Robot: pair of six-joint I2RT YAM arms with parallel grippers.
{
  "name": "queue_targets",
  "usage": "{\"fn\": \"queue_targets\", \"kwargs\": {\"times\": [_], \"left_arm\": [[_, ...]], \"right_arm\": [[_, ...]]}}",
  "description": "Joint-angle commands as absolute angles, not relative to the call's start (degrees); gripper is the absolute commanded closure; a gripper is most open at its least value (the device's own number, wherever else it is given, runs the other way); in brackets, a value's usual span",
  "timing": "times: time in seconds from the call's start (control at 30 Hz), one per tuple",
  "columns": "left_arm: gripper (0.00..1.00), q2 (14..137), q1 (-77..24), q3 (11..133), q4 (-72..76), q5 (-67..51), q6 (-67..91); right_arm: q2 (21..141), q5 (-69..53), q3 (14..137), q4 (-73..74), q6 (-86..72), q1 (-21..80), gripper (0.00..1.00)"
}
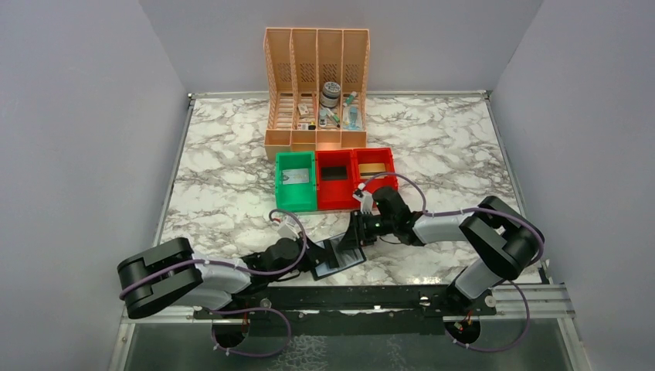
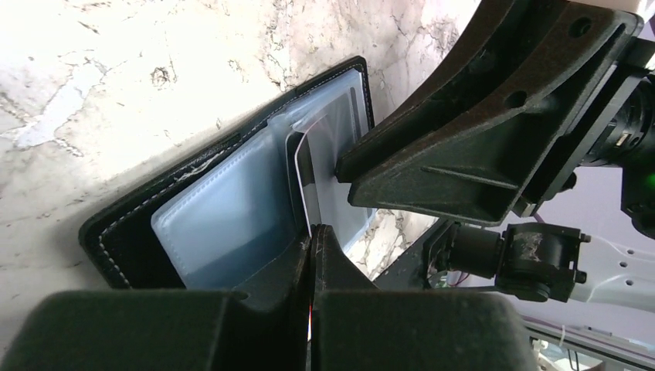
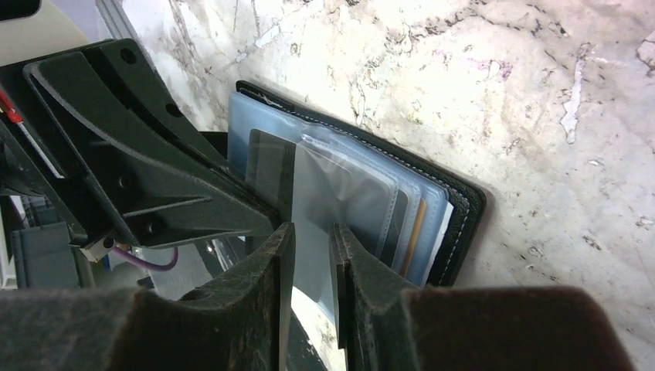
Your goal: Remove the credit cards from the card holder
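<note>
The black card holder (image 1: 341, 254) lies open on the marble close to the near edge, its pale blue lining and clear sleeves (image 2: 224, 216) fanned out. My left gripper (image 2: 311, 241) is shut on the thin pale edge of a credit card (image 2: 302, 174) that stands up out of a sleeve. From the other side, my right gripper (image 3: 309, 239) is open, its fingers a little apart around a clear sleeve (image 3: 313, 209). More credit cards sit in the sleeves beside it, among them a tan one (image 3: 417, 226). The two grippers nearly touch over the holder.
A green bin (image 1: 296, 180) and two red bins (image 1: 335, 179) (image 1: 375, 165) stand in a row behind the card holder. A tan slotted organiser (image 1: 317, 85) with small items stands at the back. The black rail (image 1: 347, 297) runs along the table's near edge.
</note>
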State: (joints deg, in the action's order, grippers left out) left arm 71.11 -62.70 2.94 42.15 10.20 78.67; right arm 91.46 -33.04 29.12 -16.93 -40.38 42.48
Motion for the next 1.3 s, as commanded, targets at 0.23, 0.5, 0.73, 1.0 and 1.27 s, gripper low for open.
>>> {"fn": "queue_targets", "kwargs": {"times": [0.23, 0.5, 0.73, 1.0, 1.27], "left_arm": [[1.00, 58.6, -62.9, 2.7, 26.9, 11.4, 76.0], [1.00, 48.2, -62.9, 9.5, 1.9, 13.9, 71.1], [1.00, 36.6, -62.9, 10.1, -2.5, 14.2, 67.8], [1.00, 30.2, -62.8, 10.9, 0.9, 12.3, 60.0], [1.00, 34.9, -60.7, 13.4, 8.8, 7.0, 52.3]], "right_arm": [[93.5, -21.6, 27.1, -5.4, -36.0, 42.8, 0.74], [85.3, -22.0, 28.7, -5.6, -36.6, 42.8, 0.70], [76.6, -22.3, 27.7, -10.0, -40.2, 42.8, 0.50], [69.5, -19.3, 24.9, -12.3, -41.9, 41.2, 0.30], [60.2, -27.3, 13.9, -34.2, -45.6, 39.0, 0.24]]}}
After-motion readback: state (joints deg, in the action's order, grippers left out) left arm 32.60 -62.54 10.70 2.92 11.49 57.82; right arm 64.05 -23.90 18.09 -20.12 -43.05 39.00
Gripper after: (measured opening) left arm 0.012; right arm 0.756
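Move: The black card stands partly out of its pocket, already pinched by the left fingers, with its middle about 2 cm to their right and 1 cm ahead. The open card holder's middle is some 5 cm to the left hand's right, level with it and 2 cm lower; the middle red compartment is about 24 cm ahead and 3 cm right. From the right hand, the black card is roughly 4 cm left and 1 cm back, the holder's middle 2 cm left and 1 cm back. The black card, kept shut between the left fingers, is drawn left and up out of its pocket, then almost straight up, nearly 8 cm in all, the hand tipping up some 20 degrees. The right fingers first stay on the holder's right side, then lift off about 7 cm, easing right and a little forward, tipping up and opening wide. ##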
